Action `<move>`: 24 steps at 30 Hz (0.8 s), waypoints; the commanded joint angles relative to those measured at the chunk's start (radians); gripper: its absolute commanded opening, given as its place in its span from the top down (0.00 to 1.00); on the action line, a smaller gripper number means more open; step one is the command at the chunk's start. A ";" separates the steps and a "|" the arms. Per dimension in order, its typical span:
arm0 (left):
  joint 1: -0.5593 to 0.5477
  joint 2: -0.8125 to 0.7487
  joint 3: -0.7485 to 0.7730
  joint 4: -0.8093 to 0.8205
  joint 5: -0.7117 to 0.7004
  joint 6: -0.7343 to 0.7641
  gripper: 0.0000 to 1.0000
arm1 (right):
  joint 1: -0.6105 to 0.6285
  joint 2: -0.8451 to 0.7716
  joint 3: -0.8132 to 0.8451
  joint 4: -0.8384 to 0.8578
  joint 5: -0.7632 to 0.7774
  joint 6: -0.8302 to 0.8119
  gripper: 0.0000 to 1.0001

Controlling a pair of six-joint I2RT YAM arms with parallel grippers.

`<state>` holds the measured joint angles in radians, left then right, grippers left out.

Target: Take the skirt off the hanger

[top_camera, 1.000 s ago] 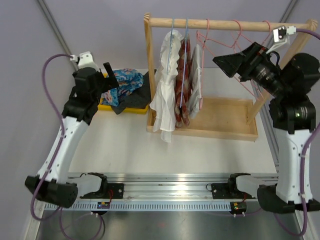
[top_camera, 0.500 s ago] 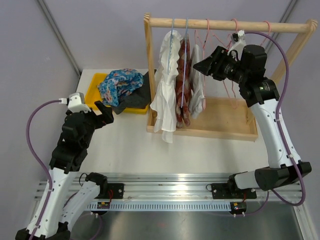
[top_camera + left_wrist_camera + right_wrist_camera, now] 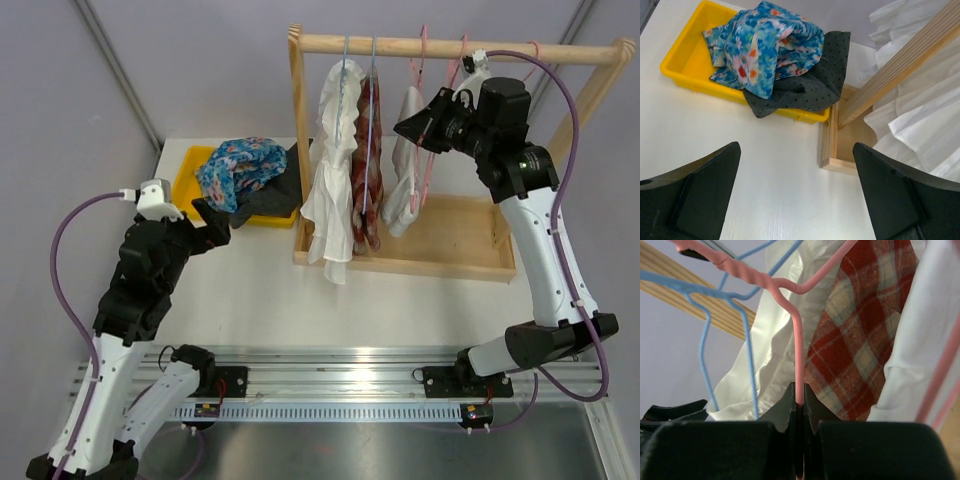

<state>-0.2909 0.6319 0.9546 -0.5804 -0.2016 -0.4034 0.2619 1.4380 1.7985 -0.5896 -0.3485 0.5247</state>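
Observation:
A wooden rack's rail (image 3: 520, 48) carries a white ruffled garment (image 3: 330, 190) and a red plaid skirt (image 3: 368, 170) on blue hangers (image 3: 346, 60). A white skirt (image 3: 408, 195) hangs on a pink wire hanger (image 3: 424, 60). My right gripper (image 3: 412, 128) is shut on the pink hanger's wire (image 3: 798, 340), which runs up from between the closed fingertips (image 3: 798, 390). The plaid skirt (image 3: 860, 335) and white skirt (image 3: 920, 350) hang just behind it. My left gripper (image 3: 210, 215) is open and empty (image 3: 797, 190) over the table left of the rack.
A yellow tray (image 3: 188, 170) at the back left holds a floral cloth (image 3: 765, 45) and a dark dotted cloth (image 3: 810, 85). The rack's wooden base tray (image 3: 450, 240) and left post (image 3: 890, 70) stand right of the left gripper. More pink hangers (image 3: 466, 60) hang on the rail.
My right gripper has drawn the pink hanger with the white skirt rightward, away from the plaid skirt. The left arm moved away from the tray and now moves well above the table.

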 commanded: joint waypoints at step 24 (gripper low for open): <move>-0.810 0.641 0.552 0.430 0.423 0.296 0.01 | 0.003 -0.274 0.255 -0.228 -0.219 0.129 1.00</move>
<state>-1.0660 1.2472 1.5623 -0.2935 0.1070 -0.1223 0.2619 1.1980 2.0026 -0.8570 -0.4984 0.6216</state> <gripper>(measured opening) 0.987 0.044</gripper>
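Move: The white skirt, on a pink hanger already pinched by the shut right fingers, hangs below that hand, its middle about 15 cm down, 3 cm ahead and 2 cm right. From the open, empty left hand it lies about 38 cm right, 15 cm ahead and 3 cm lower. Counted from the left hand at that height, the red checked garment hangs 31 cm right and 18 cm ahead, the white ruffled one 25 cm right and 17 cm ahead. The white skirt's hanger stays pinched in the right fingers as that hand first lifts, then draws back from the rod while still climbing, about 15 cm back and 10 cm up, tipping slightly. Meanwhile the open left hand sweeps some 30 cm right and 15 cm up towards the skirt, drawing back late and swinging about 65 degrees clockwise, without touching the cloth yet. ##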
